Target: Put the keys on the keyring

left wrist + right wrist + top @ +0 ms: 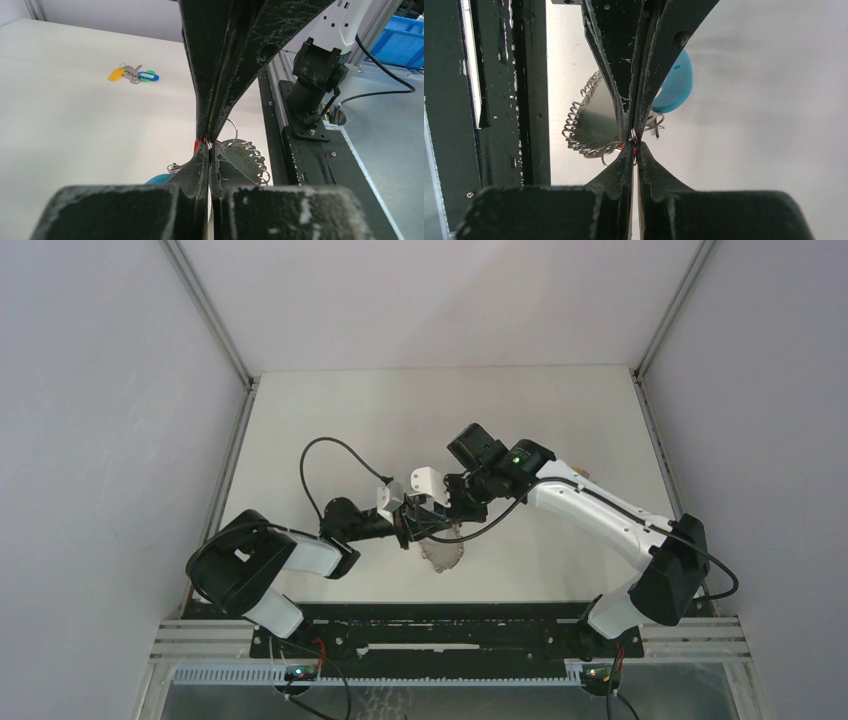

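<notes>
My left gripper [408, 525] and right gripper [440, 512] meet tip to tip above the table's near middle. Both are shut on one small metal ring [634, 145] with the red key's head [197, 146] beside it. In the left wrist view my gripper [209, 146] faces the right fingers [235, 60]. In the right wrist view my gripper [633, 144] faces the left fingers [616, 55]. The keyring [445, 555], a silvery flat disc with small rings round its edge, hangs below the pinch. Its blue plastic segment [674, 85] [160, 178] lies by it. A yellow key [116, 75] and a blue-teal key [148, 76] lie together far off.
The black base rail [440, 630] runs along the near edge, close to the disc. The right arm's base [315, 70] stands on it. A blue bin [400, 42] sits beyond the rail. White walls and metal posts [205, 310] close the table's sides.
</notes>
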Available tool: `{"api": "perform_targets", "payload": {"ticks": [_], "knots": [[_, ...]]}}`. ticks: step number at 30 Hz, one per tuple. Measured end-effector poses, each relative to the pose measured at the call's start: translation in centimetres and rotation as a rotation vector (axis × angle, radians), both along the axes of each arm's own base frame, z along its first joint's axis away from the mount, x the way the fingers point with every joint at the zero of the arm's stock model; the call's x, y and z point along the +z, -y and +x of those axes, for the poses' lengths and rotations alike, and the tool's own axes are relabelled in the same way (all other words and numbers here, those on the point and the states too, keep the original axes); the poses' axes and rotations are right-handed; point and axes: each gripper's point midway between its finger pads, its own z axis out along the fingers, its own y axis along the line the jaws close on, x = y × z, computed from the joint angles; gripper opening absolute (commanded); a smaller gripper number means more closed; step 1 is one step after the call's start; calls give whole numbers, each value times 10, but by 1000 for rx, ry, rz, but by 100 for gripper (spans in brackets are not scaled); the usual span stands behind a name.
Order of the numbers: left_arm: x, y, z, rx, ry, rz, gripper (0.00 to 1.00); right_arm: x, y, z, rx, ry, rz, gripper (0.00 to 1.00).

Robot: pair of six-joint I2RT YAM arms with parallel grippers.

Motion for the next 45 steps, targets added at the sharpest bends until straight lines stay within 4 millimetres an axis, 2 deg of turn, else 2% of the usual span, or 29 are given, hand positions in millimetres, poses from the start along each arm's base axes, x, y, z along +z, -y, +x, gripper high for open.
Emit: {"api": "perform_targets", "payload": {"ticks": [2,7,10,16,24,32,45], "knots": [[0,0,0,-1,0,1,0,0,0,0,-2,1,-5,1],[2,-1,2,12,2,-2,0,1,2,5,-40,8,2,23],[7,-2,3,28,13,-11,0,6,10,10,-90,30,41,29],[20,-5,6,50,42,-37,0,14,33,10,-171,61,117,30],[25,-6,3,43,56,-45,0,18,35,12,-159,25,265,32],[24,-5,1,30,58,-43,0,40,18,11,-46,20,426,33],[23,-5,-2,10,61,-39,0,31,2,3,56,-61,474,30]]}}
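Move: The small metal ring with the red tag is already pinched between both sets of fingertips, about 1 cm to the right hand's left and about 1 cm to the left hand's right, at their height. The grey plate edged with wire loops lies roughly 4 cm back from the right hand and 5 cm below it. The blue handle is some 4 cm ahead of the right hand, 1 cm to its left and about 7 cm lower. Rightward first, the right hand opens its fingers about a third, lets go of the ring and draws off some 3.5 cm, slightly forward. It then rises and swings back left to the ring, about 3 cm above its start, tilting its fingers up nearly 30 degrees until they stand open around the ring. The left keeps its pinch and lifts about 2.5 cm. ##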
